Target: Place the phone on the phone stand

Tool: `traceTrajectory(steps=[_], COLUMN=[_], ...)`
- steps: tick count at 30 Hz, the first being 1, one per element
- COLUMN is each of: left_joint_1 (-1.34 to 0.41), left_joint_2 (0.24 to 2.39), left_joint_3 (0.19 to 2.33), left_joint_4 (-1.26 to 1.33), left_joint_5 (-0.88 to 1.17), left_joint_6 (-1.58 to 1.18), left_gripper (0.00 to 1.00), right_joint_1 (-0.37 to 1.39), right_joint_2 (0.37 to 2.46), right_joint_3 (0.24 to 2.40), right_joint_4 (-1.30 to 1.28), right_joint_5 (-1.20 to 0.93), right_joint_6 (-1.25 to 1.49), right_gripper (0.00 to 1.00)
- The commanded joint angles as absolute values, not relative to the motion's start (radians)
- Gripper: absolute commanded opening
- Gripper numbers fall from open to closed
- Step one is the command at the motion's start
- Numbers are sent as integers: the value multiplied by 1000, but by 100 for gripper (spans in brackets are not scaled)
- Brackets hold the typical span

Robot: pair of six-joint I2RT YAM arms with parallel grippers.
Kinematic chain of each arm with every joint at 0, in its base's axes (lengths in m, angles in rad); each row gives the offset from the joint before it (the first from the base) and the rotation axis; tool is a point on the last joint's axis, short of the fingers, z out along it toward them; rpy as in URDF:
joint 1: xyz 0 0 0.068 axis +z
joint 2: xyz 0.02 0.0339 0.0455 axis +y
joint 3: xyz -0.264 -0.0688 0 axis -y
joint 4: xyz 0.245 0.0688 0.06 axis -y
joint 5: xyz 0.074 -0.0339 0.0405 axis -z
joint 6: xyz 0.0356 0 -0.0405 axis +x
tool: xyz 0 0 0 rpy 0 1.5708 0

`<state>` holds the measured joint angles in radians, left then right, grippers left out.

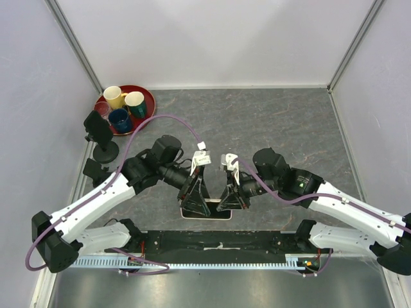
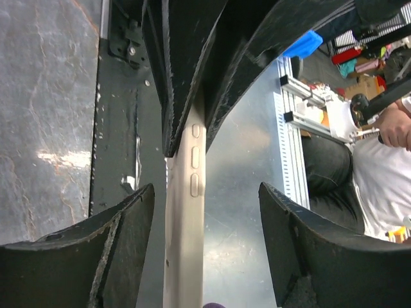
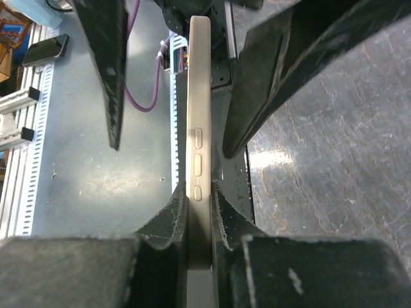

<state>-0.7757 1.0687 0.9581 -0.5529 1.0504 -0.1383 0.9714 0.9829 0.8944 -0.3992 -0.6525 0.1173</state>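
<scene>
The phone (image 3: 199,96), in a beige case, is held on edge above the table's near edge, its side buttons showing in both wrist views. My right gripper (image 3: 199,192) is shut on one end of it, both pads pressed on its faces. My left gripper (image 2: 207,189) stands open around the other end (image 2: 186,224); the phone is close to the left finger (image 2: 128,244) and well apart from the other finger (image 2: 302,244). From above, both grippers (image 1: 196,204) (image 1: 231,200) meet over the phone (image 1: 207,217). The black phone stand (image 1: 97,127) stands at the table's left edge, far from both.
A red tray (image 1: 149,102) with three mugs sits at the back left, just behind the stand. A black mounting strip (image 1: 218,240) runs along the near edge under the grippers. Grey walls close in the left, back and right sides.
</scene>
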Motion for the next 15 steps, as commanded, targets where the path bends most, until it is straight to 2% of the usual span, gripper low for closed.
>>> traceTrajectory(steps=[1,4,7,8,9,10,11,13,14,15], left_joint_1=[-805,-810,-810,-808,-810,-808,-808,-810,-810,-808], left_joint_2=[1085,1074,1049,1026,1013,1002,973,945,927,893], left_joint_3=[985,997,1003,1003,1003,1003,1000,991,980,970], left_joint_4=[-615,-634,-634,-635,-634,-626,-618,-579,-560,-537], left_joint_5=[1016,979,921,876,853,830,783,735,691,675], left_joint_6=[-57,-34,-6,-2,-2,-2,-2,-5,-11,-21], left_gripper=[70,63,33,18,14,10,6,2,2,2], right_joint_1=[971,973,973,973,973,973,973,973,973,971], right_joint_2=[986,983,980,977,976,973,966,956,940,930], right_joint_3=[983,996,996,994,993,988,985,967,956,942], right_joint_4=[-336,-337,-339,-337,-337,-337,-336,-315,-299,-281], right_joint_5=[-657,-626,-604,-600,-591,-554,-536,-485,-463,-445], right_joint_6=[109,124,138,144,152,159,169,204,221,265], right_gripper=[0,0,0,0,3,11,33,45,58,64])
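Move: The phone, held by its right end in the right hand, already reaches between the left hand's open fingers: its middle is about 2 cm to the right of the left hand and 1 cm back and below, and some 5 cm left and 1 cm back of the right hand. From the left hand, the square phone stand is about 39 cm left, 16 cm ahead; the round phone stand roughly 38 cm left, 30 cm ahead, both some 18 cm lower. The phone is handed over in the air: the left hand sinks about 1.5 cm as its fingers close and pinch the phone's two faces, then eases forward and slightly up and left, rolling some 15 degrees. Once that grip is on, the right fingers open about halfway and let go of the right end, the hand drifting about 2 cm forward and up. ##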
